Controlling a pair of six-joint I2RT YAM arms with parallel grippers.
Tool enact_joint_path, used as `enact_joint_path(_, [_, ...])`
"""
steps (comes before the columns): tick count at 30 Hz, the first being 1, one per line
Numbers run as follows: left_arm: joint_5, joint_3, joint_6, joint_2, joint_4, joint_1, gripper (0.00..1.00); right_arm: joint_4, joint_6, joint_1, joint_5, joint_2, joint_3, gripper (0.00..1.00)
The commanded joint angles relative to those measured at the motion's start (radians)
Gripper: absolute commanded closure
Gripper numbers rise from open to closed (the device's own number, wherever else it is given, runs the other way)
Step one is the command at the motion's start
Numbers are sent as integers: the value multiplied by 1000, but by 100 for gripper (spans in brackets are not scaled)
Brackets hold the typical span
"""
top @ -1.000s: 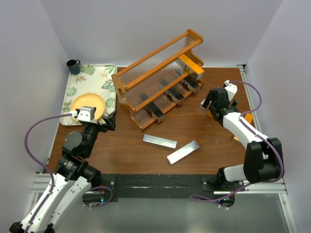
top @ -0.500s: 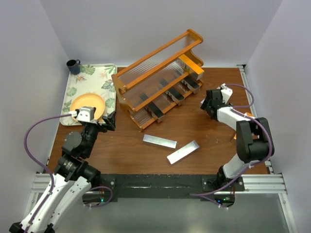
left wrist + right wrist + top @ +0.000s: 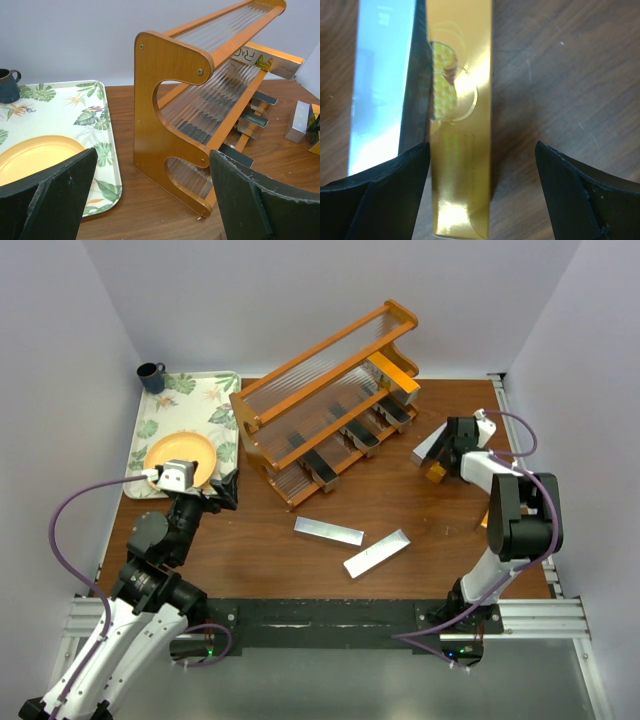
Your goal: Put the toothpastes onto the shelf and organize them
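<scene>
The shelf (image 3: pixel 318 400) stands slanted at the table's middle back, with a gold toothpaste (image 3: pixel 392 370) at its right end and several dark and silver cartons (image 3: pixel 360 436) on the lowest tier. Two silver toothpastes (image 3: pixel 329 531) (image 3: pixel 377 553) lie on the table in front. My right gripper (image 3: pixel 447 452) is open, pointing down right of the shelf. Its jaws straddle a gold carton (image 3: pixel 461 125), which lies against the left finger (image 3: pixel 380 190), with a gap to the right one. A silver carton (image 3: pixel 380 85) lies just outside that left finger. My left gripper (image 3: pixel 152 165) is open and empty, facing the shelf's end panel (image 3: pixel 170 115).
A floral tray (image 3: pixel 185 425) with a yellow plate (image 3: pixel 180 455) sits at the back left, and a dark mug (image 3: pixel 151 375) stands on the tray's back left corner. The walls close in on three sides. The right arm's folded elbow (image 3: pixel 520 510) is near the table's right edge.
The right arm has folded inward and its gripper has settled over the gold carton beside the silver one, jaws narrowing slightly. The left arm has not moved.
</scene>
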Motion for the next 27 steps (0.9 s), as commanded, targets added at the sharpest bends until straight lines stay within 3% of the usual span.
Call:
enact_joint_path(1, [11, -4, 12, 0, 27, -6, 0, -6, -45, -53, -62, 24, 111, 11])
enact_joint_path(7, [11, -4, 14, 6, 29, -6, 0, -60, -69, -91, -118, 105, 224, 12])
enact_joint_path(16, [17, -6, 14, 15, 32, -6, 0, -82, -81, -105, -152, 176, 265, 18])
enact_joint_path(27, [24, -9, 14, 12, 38, -4, 0, -80, -105, -108, -189, 156, 191, 37])
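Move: The near half of a gold toothpaste box lies right under the right hand's open fingers; its middle is about 4 cm ahead, 1 cm to the right and 2 cm below. A silver box lies alongside, about 7 cm ahead and 4 cm left; the shelf's near right corner is some 15 cm ahead and 10 cm left, and another gold box about 10 cm back and 14 cm right. From the left hand, the aimed-at box is roughly 21 cm forward, 57 cm right and 26 cm lower. Forward along the gold box and somewhat to the right, the right hand slides about 6 cm from the near half to just beyond the box's middle, rising slightly, quick at first and then easing to a near stop. There the fingers close from wide open to about two thirds, straddling the box, the left finger over the gap beside the silver box; a firm grip isn't yet seen. ##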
